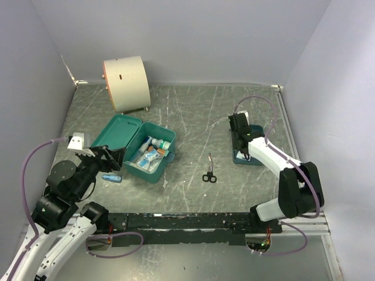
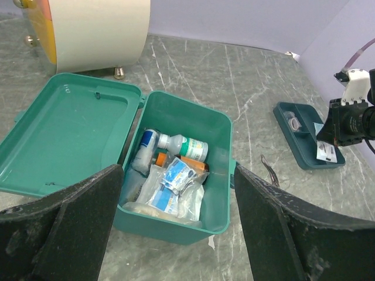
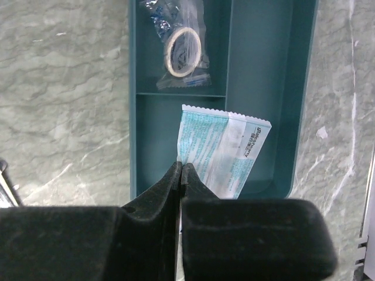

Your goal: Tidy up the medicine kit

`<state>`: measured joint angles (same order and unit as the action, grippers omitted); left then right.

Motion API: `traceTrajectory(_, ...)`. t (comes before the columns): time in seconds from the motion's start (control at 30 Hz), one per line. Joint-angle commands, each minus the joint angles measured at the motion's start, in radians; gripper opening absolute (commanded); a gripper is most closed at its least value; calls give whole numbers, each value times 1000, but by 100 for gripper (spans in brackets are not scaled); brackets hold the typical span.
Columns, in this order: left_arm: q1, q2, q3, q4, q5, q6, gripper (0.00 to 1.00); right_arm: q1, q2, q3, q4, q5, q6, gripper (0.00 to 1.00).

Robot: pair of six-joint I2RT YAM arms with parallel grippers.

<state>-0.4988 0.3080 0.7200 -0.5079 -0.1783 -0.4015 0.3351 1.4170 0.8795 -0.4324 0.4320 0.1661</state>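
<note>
The medicine kit (image 1: pixel 145 174) is a teal box at the left, standing open with its lid (image 1: pixel 117 132) laid flat. In the left wrist view the kit (image 2: pixel 170 225) holds a white bottle with a green label (image 2: pixel 184 146), clear packets (image 2: pixel 176 181) and an orange item (image 2: pixel 193 164). My left gripper (image 1: pixel 114 157) hovers open just left of the kit, holding nothing. My right gripper (image 3: pixel 180 165) is shut on the corner of a teal-and-white sachet (image 3: pixel 225 152) over the divided blue-teal tray (image 3: pixel 263 70). A bagged tape roll (image 3: pixel 184 52) lies in the tray.
A cream drum (image 1: pixel 126 82) stands at the back left, behind the lid. Black scissors (image 1: pixel 209 172) lie between the kit and the tray (image 1: pixel 249 157). A small blue tube (image 1: pixel 111 178) lies on the table beside the kit's near left corner. Walls enclose the table on three sides.
</note>
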Motion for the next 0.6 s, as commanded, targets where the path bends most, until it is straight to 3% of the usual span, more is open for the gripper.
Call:
traceTrajectory(0.0,6,9,12,-6,5,-2,88,-34,54,-11,83,-46,-39,0)
traceTrajectory(0.27,6,10,10,-5,4,0,88,-34,167,-28,128,-121,-3,0)
traceTrajectory(0.57,6,24,10,0,6,3,88,2,188,-30,159,-212,56,0)
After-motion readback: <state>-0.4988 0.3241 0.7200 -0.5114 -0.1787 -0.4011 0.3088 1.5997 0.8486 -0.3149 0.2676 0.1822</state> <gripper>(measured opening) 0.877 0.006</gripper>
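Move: The right gripper, shut on the packet, hangs above the tray's near-left compartment, whose middle is roughly 7 cm below and about 1 cm ahead of it. The bagged tape roll lies in the compartment beyond, some 8 cm ahead; the tray's long compartment is about 4 cm ahead and 7 cm to the right. The scissors lie about 13 cm left and 5 cm back. From the left hand, the near-left compartment is some 43 cm right, 13 cm ahead and 27 cm below. Lower the right gripper about 6 cm into the tray's near-left compartment, fingers still shut on the packet's left edge. Ease it slightly forward and right at first, then shift it left about 2.5 cm towards the tray's left wall, while tilting the fingers some 10 degrees to point more steeply down. ##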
